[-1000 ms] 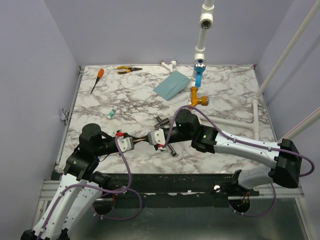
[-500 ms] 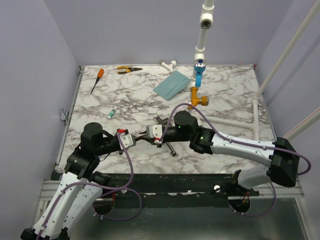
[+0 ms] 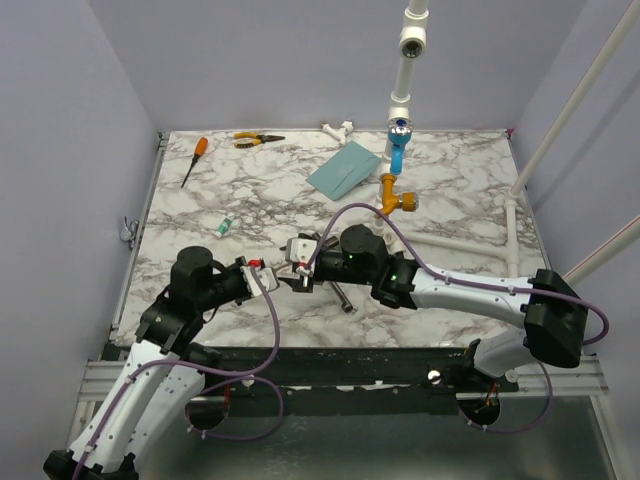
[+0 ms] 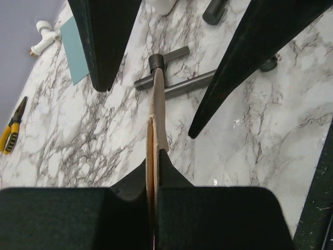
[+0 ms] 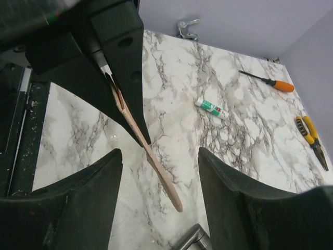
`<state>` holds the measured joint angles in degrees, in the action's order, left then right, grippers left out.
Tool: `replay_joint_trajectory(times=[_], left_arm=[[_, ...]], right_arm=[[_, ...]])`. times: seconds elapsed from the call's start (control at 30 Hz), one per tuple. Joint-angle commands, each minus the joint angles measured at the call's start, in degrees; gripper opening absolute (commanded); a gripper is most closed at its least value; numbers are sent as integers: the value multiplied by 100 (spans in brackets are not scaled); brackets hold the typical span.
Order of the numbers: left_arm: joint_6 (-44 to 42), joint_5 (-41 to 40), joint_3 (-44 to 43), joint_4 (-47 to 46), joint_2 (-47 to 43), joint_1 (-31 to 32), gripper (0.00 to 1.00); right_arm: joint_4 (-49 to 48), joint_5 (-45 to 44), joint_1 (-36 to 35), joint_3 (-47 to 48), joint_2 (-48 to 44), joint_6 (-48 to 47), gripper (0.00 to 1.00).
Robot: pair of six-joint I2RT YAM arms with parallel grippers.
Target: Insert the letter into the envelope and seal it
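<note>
The envelope point(image 4: 157, 109) is thin and tan, seen edge-on, held above the marble table. My left gripper point(image 4: 153, 156) is shut on its near end. The envelope's free end point(image 5: 156, 164) hangs between the spread fingers of my right gripper point(image 5: 158, 152), which is open and not touching it. In the top view the two grippers meet nose to nose near the table's front, left point(image 3: 270, 282) and right point(image 3: 297, 270). The teal letter point(image 3: 343, 170) lies flat at the back of the table, far from both grippers, and shows in the left wrist view too point(image 4: 75, 49).
A dark metal T-shaped wrench point(image 3: 335, 290) lies just beyond the grippers. A small glue tube point(image 3: 226, 227) lies to the left. An orange-handled screwdriver point(image 3: 193, 160) and yellow pliers point(image 3: 257, 139) lie at the back left. Blue and orange pipe fittings point(image 3: 397, 165) stand beside the letter.
My right gripper has opened off the envelope and moved left toward the left gripper. The left gripper has shut on the envelope.
</note>
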<state>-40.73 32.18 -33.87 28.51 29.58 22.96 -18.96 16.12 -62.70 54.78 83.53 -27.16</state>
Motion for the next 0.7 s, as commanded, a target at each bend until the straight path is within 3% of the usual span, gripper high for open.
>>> replay_joint_trajectory(times=[0.0, 0.4, 0.67], left_arm=[[-374, -660, 235, 5, -24, -2, 0], [91, -2122, 566, 5, -714, -147, 0], [687, -2567, 1043, -85, -1522, -508, 0]], right_arm=[[266, -284, -43, 22, -25, 238, 65], [1845, -1926, 146, 706, 247, 344, 79], [2986, -2673, 768, 1798, 1599, 16, 87]])
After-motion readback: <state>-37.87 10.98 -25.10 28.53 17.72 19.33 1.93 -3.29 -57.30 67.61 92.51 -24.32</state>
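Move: The teal envelope lies about 40 cm ahead of the right hand, 11 cm to its right and 20 cm below; the right fingers are already open, clear of the letter. A white fitting stands about 15 cm beyond the envelope, and the grey pipe's middle is roughly 9 cm ahead and 5 cm right of the hand. From the left hand, holding the folded letter, the envelope is 40 cm ahead and 21 cm right, the glue stick 21 cm ahead and 16 cm left. Forward, speeding up, and also down and to the right, the right hand leaves the letter and travels about 10 cm towards the teal envelope; its fingers tip down and swing clockwise some 25 degrees while opening wider. The left hand keeps its pinch on the folded letter and draws it about 7 cm left and a little down, turning counter-clockwise. ##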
